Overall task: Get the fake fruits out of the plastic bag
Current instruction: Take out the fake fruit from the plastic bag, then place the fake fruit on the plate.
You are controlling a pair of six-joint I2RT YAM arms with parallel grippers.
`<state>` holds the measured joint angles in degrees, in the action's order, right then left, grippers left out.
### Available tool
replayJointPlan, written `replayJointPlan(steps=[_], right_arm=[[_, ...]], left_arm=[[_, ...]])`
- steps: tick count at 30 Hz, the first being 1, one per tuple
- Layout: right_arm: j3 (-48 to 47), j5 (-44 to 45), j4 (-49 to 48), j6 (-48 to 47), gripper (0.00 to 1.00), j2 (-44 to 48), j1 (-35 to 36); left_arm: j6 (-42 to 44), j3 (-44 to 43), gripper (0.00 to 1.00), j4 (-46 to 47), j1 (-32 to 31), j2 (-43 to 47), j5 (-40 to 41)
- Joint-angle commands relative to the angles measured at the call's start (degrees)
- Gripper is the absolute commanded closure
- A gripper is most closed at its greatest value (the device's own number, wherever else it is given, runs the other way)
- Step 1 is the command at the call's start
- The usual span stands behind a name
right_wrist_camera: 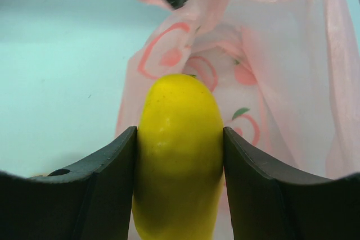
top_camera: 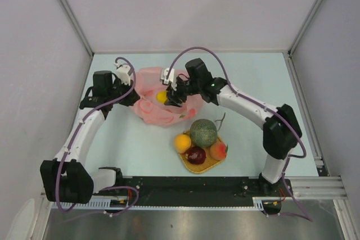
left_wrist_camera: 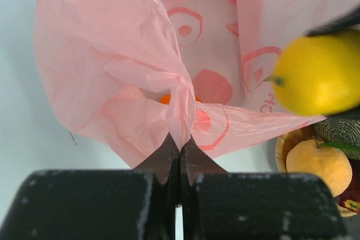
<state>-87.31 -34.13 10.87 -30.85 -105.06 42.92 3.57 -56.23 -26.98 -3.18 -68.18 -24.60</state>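
Observation:
The pink plastic bag point(top_camera: 151, 108) lies crumpled at the table's middle. My left gripper point(top_camera: 135, 95) is shut on a pinched fold of the plastic bag point(left_wrist_camera: 112, 54), fingertips point(left_wrist_camera: 180, 141) meeting on the film. My right gripper point(top_camera: 167, 97) is shut on a yellow fruit point(top_camera: 161, 96) above the bag's mouth; the yellow fruit point(right_wrist_camera: 179, 155) fills the gap between its fingers point(right_wrist_camera: 180, 139). The same fruit point(left_wrist_camera: 318, 74) shows in the left wrist view. Something orange point(left_wrist_camera: 165, 99) shows through the bag. The melon point(top_camera: 203, 132), orange point(top_camera: 182, 142), dark red apple point(top_camera: 196, 155) and peach point(top_camera: 218, 150) sit outside.
These four fruits rest in a rounded woven basket point(top_camera: 207, 166) in front of the bag, between the two arms. White walls enclose the table on the left, back and right. The arm bases stand at the near edge.

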Motion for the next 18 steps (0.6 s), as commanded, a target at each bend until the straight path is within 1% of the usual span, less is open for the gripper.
replayJointPlan(steps=[1, 2, 3, 4, 6, 7, 9, 10, 11, 13, 14, 15, 16, 17, 18], right_arm=[[3.1, -2.61, 10.11, -9.04, 0.82, 13.53, 1.89], [4.15, -1.91, 14.48, -10.97, 0.81, 15.65, 2.69], [5.82, -1.21, 16.79, -13.86, 0.81, 17.41, 3.48], [6.88, 0.54, 18.9, -15.19, 0.81, 21.26, 5.14], [10.03, 3.26, 24.88, -17.74, 0.81, 24.88, 6.91], [10.92, 4.24, 28.9, -18.27, 0.81, 26.81, 8.66], [14.07, 6.08, 32.7, -18.28, 0.81, 31.74, 10.07], [15.23, 6.7, 35.33, -18.02, 0.81, 33.41, 12.17], [16.63, 7.49, 36.23, -17.67, 0.81, 36.73, 13.5], [21.37, 10.56, 37.55, -17.31, 0.81, 39.74, 16.92], [23.04, 11.71, 37.55, -17.14, 0.81, 42.45, 20.77], [24.54, 14.33, 37.21, -17.05, 0.81, 43.52, 22.63], [28.21, 15.75, 35.9, -16.27, 0.81, 44.75, 24.39], [29.9, 17.07, 35.19, -16.26, 0.81, 46.5, 27.28], [31.83, 18.56, 34.48, -16.43, 0.81, 47.65, 27.92]], left_arm=[[0.12, -3.1, 1.0, 3.08, 0.37, 0.07, -3.25], [-0.14, -3.36, 1.0, 2.99, 0.28, 0.42, -3.7], [-0.49, -3.45, 1.0, 2.64, 0.37, 0.77, -3.96], [-0.93, -3.54, 1.0, 2.55, 0.28, 1.21, -4.23], [-1.99, -3.36, 1.0, 2.2, 0.37, 3.4, -5.54], [-2.17, -2.84, 1.0, 2.2, 0.28, 4.45, -6.07], [-2.87, -2.31, 1.0, 2.11, 0.28, 6.83, -7.48], [-2.96, -1.61, 1.0, 1.94, 0.28, 7.53, -7.92], [-3.22, -1.17, 1.0, 2.02, 0.28, 9.45, -8.18], [-3.22, 0.67, 1.0, 2.55, 0.19, 11.31, -8.18], [-3.22, 1.29, 1.0, 3.16, 0.28, 12.36, -8.27], [-3.14, 1.99, 1.0, 3.43, 0.19, 13.85, -8.36], [-4.61, 2.96, 1.0, 3.69, 0.19, 14.65, -8.45], [-4.72, 3.4, 1.0, 3.78, 0.28, 15.09, -8.62], [-4.63, 3.58, 1.0, 3.69, 0.19, 15.53, -9.32]])
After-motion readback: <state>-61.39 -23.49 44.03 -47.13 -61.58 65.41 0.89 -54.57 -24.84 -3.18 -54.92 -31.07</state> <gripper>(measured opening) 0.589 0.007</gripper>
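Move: The basket, where the yellow fruit held in the right gripper is bound, lies about 17 cm back and 15 cm to the right of that hand, some 17 cm below. In it the melon sits 5 cm farther out than its middle and the yellow-orange fruit about 7 cm to the left of its middle. From the left gripper, which pinches the bag's edge, the bag's middle is roughly 7 cm ahead, 13 cm right and 12 cm lower; the basket is about 17 cm back and 28 cm right. Sweep the right gripper, still clamped on the yellow fruit, from over the bag back and right some 28 cm towards the basket, arching up about 6 cm and sinking again, while turning it counter-clockwise roughly 20 degrees and tipping the fingertips lower. With the left gripper keep pinching the bag's edge and, after a slow start, draw it up about 7 cm and slightly back. ##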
